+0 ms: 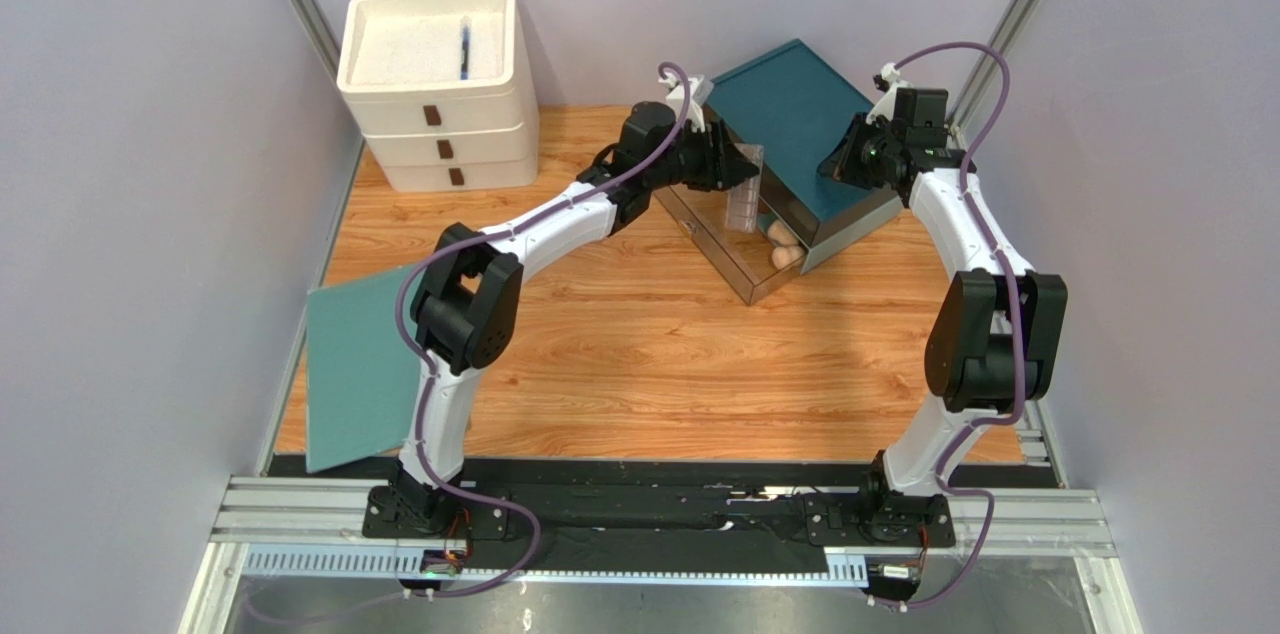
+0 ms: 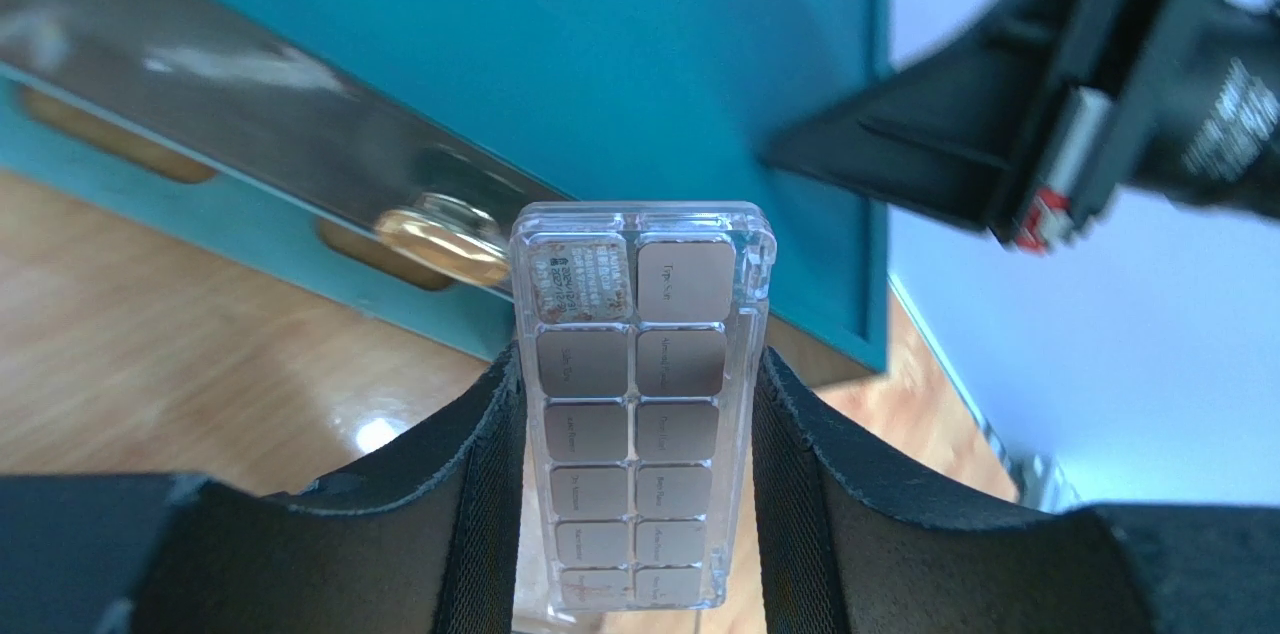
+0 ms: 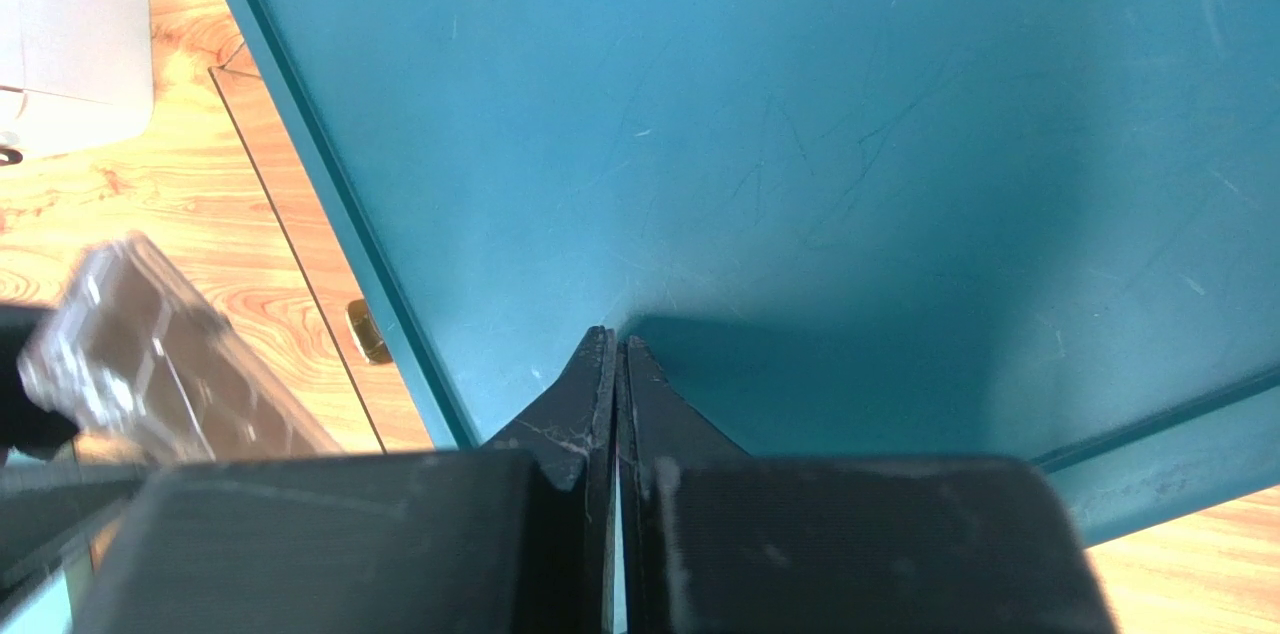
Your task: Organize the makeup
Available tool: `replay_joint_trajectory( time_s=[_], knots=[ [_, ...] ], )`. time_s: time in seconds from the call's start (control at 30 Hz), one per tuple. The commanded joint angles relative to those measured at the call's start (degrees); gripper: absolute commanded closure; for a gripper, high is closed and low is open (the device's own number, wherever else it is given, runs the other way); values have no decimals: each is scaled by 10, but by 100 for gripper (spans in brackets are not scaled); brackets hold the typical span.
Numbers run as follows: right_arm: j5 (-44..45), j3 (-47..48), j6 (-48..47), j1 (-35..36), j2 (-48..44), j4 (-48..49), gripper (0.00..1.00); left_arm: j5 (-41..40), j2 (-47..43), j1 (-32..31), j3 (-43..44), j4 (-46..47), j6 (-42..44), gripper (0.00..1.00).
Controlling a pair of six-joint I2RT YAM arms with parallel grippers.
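A clear palette (image 2: pixel 639 304) with a grid of grey-brown pans stands upright between the fingers of my left gripper (image 2: pixel 639 382), which is shut on its long edges. In the top view the left gripper (image 1: pixel 739 166) holds it over the pulled-out clear drawer (image 1: pixel 718 247) of the teal box (image 1: pixel 789 109). Two beige sponges (image 1: pixel 784 247) lie in that drawer. My right gripper (image 3: pixel 618 352) is shut and empty, with its tips on the teal box top (image 3: pixel 842 139). The palette (image 3: pixel 135 349) also shows at the left of the right wrist view.
A white stacked drawer unit (image 1: pixel 436 87) stands at the back left, with a thin dark item (image 1: pixel 464 49) in its top tray. A flat teal sheet (image 1: pixel 361 364) lies at the table's left edge. The drawer has a gold knob (image 2: pixel 443 237).
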Motion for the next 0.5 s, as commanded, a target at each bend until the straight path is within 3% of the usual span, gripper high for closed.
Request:
replay_joint_trajectory(
  time_s=[0.0, 0.33, 0.47],
  knots=[
    [27, -43, -25, 3, 44, -148, 100, -102, -10, -4, 12, 19, -44, 100],
    [21, -34, -26, 3, 55, -149, 100, -248, -27, -10, -72, 2, -159, 100],
    [20, -31, -28, 3, 57, -151, 100, -287, -14, -9, -32, -56, -158, 100]
  ],
)
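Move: The left hand holds the eyeshadow palette above the open lower drawer of the teal box; the drawer's middle lies about 17 cm below it, 1 cm ahead and 2 cm to its left. The beige sponges inside lie roughly 8 cm right, 3 cm back and 16 cm down. The upper drawer's gold knob is some 5 cm ahead, 1 cm right and 11 cm down. From the right hand the open drawer's middle is about 13 cm left, level with it and 13 cm down. Keeping its pinch on the palette, the left hand first swings nearly level, forward and left beside the front of the box, then sinks about 7 cm towards the open drawer, still drifting left, some 4 cm in all. The wrist meanwhile turns about 25 degrees counter-clockwise and the fingers dip a little further, while the closed right fingertips stay in place on the box top. ##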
